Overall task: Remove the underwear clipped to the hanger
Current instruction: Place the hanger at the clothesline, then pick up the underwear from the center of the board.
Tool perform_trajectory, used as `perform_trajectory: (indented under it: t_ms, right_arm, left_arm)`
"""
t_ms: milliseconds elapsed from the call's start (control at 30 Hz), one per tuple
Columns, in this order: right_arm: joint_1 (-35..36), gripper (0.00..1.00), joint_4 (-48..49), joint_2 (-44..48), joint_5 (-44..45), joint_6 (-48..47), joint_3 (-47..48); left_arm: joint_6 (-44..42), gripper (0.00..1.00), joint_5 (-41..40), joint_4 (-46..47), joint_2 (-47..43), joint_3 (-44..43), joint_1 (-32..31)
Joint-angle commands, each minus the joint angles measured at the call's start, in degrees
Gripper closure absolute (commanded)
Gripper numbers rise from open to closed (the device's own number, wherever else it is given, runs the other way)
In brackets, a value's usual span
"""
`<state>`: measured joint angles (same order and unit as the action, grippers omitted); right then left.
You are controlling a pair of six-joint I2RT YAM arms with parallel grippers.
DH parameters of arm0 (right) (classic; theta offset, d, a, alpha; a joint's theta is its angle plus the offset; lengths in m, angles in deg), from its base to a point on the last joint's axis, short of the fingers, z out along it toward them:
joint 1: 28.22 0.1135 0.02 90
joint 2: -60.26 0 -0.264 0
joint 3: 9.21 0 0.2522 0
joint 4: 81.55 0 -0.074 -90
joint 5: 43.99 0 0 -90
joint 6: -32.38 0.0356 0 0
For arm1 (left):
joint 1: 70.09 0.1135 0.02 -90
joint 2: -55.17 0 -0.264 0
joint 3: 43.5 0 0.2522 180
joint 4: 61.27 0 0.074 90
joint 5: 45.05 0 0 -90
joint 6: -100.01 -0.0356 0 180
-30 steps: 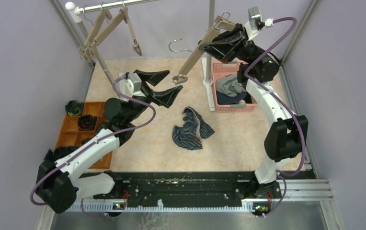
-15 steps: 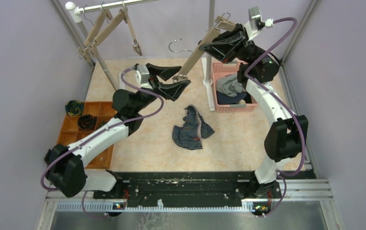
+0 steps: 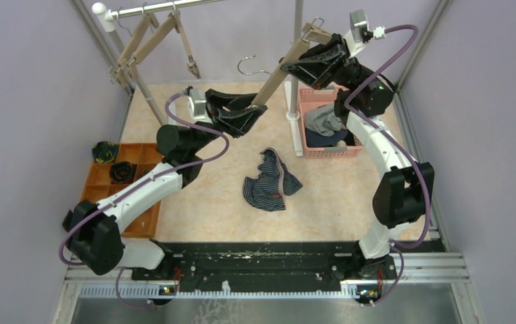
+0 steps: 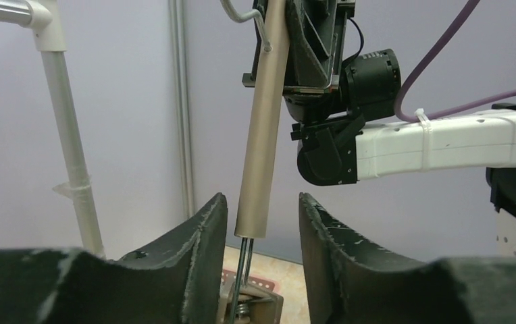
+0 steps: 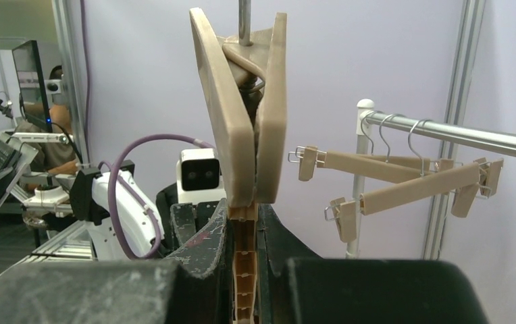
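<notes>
The beige hanger [image 3: 279, 71] slants down from upper right to lower left above the table. My right gripper [image 3: 315, 59] is shut on its upper part, and the ribbed bar [image 5: 244, 270] sits pinched between the fingers below the end clip [image 5: 242, 115]. My left gripper [image 3: 254, 108] is open and straddles the bar's lower end [image 4: 261, 148]. Both fingers [image 4: 204, 250] stand off the bar, with the wire clip [image 4: 252, 304] just below. Dark-blue pinstriped underwear [image 3: 271, 182] lies crumpled on the table. More underwear [image 3: 324, 121] lies in the pink basket [image 3: 304, 128].
An orange divided tray [image 3: 100, 179] with dark rolled bundles sits at the left. A rail [image 3: 161, 8] at the back left carries several bare hangers [image 5: 404, 182]. The held hanger's metal hook [image 3: 250, 66] juts from its bar, and an upright post [image 3: 297, 40] stands nearby.
My left gripper has moved right and back onto the hanger's lower end, and its jaws have narrowed around the bar. The right arm and the hanger have not moved.
</notes>
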<state>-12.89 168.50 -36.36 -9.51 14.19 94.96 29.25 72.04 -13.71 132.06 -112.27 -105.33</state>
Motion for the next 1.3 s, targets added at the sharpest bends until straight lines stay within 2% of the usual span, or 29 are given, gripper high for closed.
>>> perform_trajectory:
  t_ms: [0, 100, 433, 500, 600, 633, 833, 967, 1033, 1067, 1100, 1200, 1233, 1267]
  right_arm:
    - [0.73, 1.00, 1.75, 1.43, 1.04, -0.17, 0.21]
    - [0.84, 1.00, 1.46, 1.42, 0.94, -0.34, 0.05]
    - [1.00, 1.00, 1.39, 1.43, 0.86, -0.44, 0.43]
    - [1.06, 1.00, 1.36, 1.39, 0.94, -0.44, 0.27]
    - [1.01, 1.00, 1.36, 1.37, 0.95, -0.44, 0.22]
    - [1.07, 1.00, 1.36, 1.40, 0.99, -0.40, 0.21]
    - [1.14, 1.00, 1.00, 1.34, 1.26, -0.52, -0.03]
    - [1.28, 0.99, -1.85, 1.40, 0.98, -2.26, -0.65]
    - [1.28, 0.77, -3.98, 1.40, 0.74, -4.24, -1.74]
    - [1.22, 0.73, -4.95, 1.41, 0.58, -5.17, -2.31]
    - [1.27, 0.55, -6.16, 1.43, 0.33, -6.38, -2.96]
    - [1.21, 0.27, -11.69, 2.95, -0.56, -11.98, -5.32]
    - [1.23, 0.18, -14.48, 3.64, -0.78, -14.49, -6.36]
    - [1.23, 0.15, -17.91, 4.17, -0.64, -17.76, -7.38]
  left_arm:
    - [1.45, 0.55, 2.11, 2.12, 1.25, -2.61, 0.18]
    - [1.65, 0.67, 2.28, 1.86, 1.76, -3.20, 0.18]
    - [2.32, 0.65, 2.56, 0.82, 2.66, -3.88, 0.18]
    - [2.17, 0.76, 2.37, 0.76, 2.59, -3.93, 0.13]
    - [1.67, 0.98, 1.69, -0.83, 2.36, -4.50, 0.18]
    - [1.64, 1.00, 1.69, -1.54, 2.27, -4.76, 0.18]
    - [-1.27, 1.00, 0.44, -9.95, 1.10, -7.68, -0.96]
    - [-4.83, 1.00, -4.61, -18.58, -2.62, -9.89, -2.77]
    - [-4.67, 1.00, -5.93, -25.78, -4.09, -12.86, -2.88]
    - [-4.22, 1.00, -7.13, -29.91, -4.44, -14.96, -2.90]
    - [-3.69, 1.00, -8.49, -33.93, -4.91, -16.75, -2.97]
    - [-2.98, 1.00, -12.35, -42.26, -7.46, -20.07, -3.20]
    - [-2.91, 1.00, -14.02, -44.90, -8.40, -21.09, -3.32]
    - [-2.79, 1.00, -16.17, -47.93, -9.23, -22.36, -3.48]
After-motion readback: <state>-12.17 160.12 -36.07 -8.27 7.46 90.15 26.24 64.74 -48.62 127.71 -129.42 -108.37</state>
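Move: The left hand's half-open fingers straddle the hanger's lower end, its bar about 1 cm ahead and 2 cm to the right. The striped underwear lies some 45 cm below that hand, 7 cm to its right, about level fore and aft; the empty hangers on the clothesline hang roughly 24 cm left, 15 cm ahead and 8 cm higher. From the right hand, which still pinches the bar higher up, that lower end is about 11 cm left, 4 cm back and 10 cm down. Nearly in place, drifting barely 1 cm to the right, the left hand shuts its fingers on the bar by the hanger's lower end, then lifts about 4 cm, tilting some 15 degrees. Only once the left has its grip does the right hand open wide, let go and come clear of the bar, forward and down about 3 cm each. ##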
